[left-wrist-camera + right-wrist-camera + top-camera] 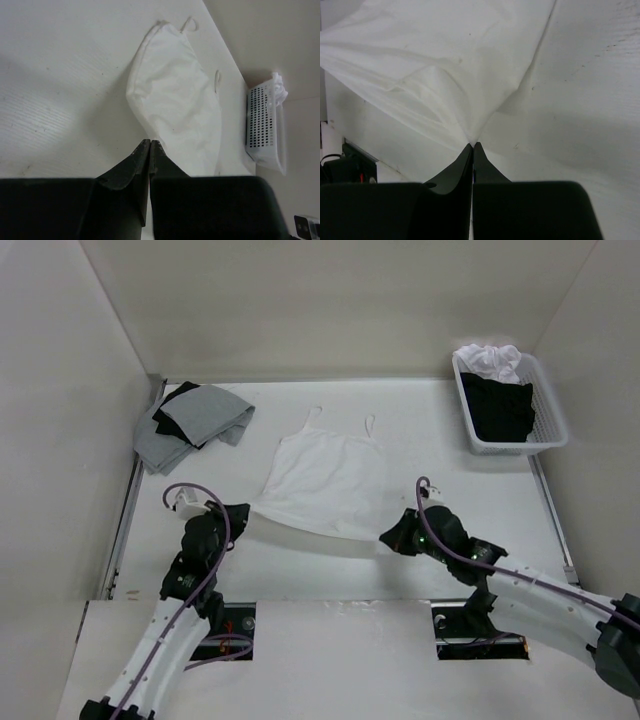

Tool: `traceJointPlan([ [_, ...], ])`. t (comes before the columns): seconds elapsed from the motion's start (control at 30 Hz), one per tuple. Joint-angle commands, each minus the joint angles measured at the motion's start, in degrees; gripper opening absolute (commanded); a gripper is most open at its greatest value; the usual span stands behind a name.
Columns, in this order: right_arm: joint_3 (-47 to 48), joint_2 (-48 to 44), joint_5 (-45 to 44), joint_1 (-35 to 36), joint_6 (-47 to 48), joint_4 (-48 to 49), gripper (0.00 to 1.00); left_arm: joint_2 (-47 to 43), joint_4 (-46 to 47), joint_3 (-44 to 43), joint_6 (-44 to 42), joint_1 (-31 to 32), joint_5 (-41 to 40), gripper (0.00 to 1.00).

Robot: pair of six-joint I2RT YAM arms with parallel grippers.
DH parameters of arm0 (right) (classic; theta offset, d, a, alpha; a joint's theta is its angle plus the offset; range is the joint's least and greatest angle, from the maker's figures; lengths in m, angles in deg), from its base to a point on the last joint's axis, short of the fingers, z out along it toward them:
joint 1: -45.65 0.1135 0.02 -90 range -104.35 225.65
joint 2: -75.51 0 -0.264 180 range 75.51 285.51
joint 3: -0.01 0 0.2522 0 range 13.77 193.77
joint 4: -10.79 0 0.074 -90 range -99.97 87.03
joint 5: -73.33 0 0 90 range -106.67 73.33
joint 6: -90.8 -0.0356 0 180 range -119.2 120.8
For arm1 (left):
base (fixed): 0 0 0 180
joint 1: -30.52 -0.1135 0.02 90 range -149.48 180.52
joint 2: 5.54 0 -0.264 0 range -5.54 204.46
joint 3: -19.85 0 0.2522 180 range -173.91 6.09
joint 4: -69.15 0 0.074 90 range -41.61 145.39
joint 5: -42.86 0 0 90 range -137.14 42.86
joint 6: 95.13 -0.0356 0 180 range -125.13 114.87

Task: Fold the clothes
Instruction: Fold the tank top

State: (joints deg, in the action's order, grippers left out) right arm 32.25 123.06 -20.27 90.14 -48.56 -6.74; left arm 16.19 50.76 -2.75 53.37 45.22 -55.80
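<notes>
The clothes, a thin white camisole (325, 475), lie in the middle of the table with the two narrow straps (315, 414) pointing to the far side. The near hem is lifted off the table and stretched between both grippers. My left gripper (246, 512) is shut on the hem's left corner; in the left wrist view its fingertips (150, 142) meet at the edge of the camisole (175, 95). On the right, my other gripper (391, 537) is shut on the hem's right corner, where the fabric (435, 65) puckers into the closed gripper (473, 144).
A grey garment with a black one (195, 420) lies folded at the back left. A white perforated basket (512, 448) holding black and white clothes stands at the back right, also seen as the basket (262, 125) in the left wrist view. White walls enclose the table.
</notes>
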Motion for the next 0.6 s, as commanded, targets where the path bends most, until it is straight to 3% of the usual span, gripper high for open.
traceJointPlan([
  [0.0, 5.5, -0.62, -3.17, -0.4, 0.57, -2.74, 0.01, 1.1, -4.27, -4.86, 0.3, 0.46, -1.96, 0.01],
  [0.13, 12.79, 5.43, -2.38, -6.64, 6.63, -1.16, 0.01, 12.86, 8.54, -10.3, -1.55, 0.99, -2.85, 0.01],
  [0.33, 24.56, 19.04, 1.65, -17.18, 11.3, 5.17, 0.01, 38.78, 25.7, -23.65, -4.0, 1.69, -6.18, 0.01],
  [0.57, 38.9, 37.24, 6.58, -26.51, 11.84, 9.57, 0.01, 68.24, 30.81, -46.5, -5.68, 0.9, -8.12, 0.01],
])
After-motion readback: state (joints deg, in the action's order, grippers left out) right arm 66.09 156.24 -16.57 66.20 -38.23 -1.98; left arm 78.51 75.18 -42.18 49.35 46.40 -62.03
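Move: Both hands still pinch the tank top's hem, about 8 to 11 cm above the table. The left strap lies some 22 cm ahead of the left hand and 14 cm to its right; the grey clothes are about 20 cm ahead and 13 cm left of that hand. From the right hand, the right strap is roughly 26 cm ahead and 1 cm left, while the basket stands about 31 cm ahead and 29 cm right. Forward together, after a brief pause and then gathering speed, both hands carry the pinched hem some 20 cm out over the tank top's body towards its straps, rising about 8 cm on the way. The right hand also swings some 15 degrees clockwise; both keep their fingers shut on the hem corners and hold it stretched between them. ##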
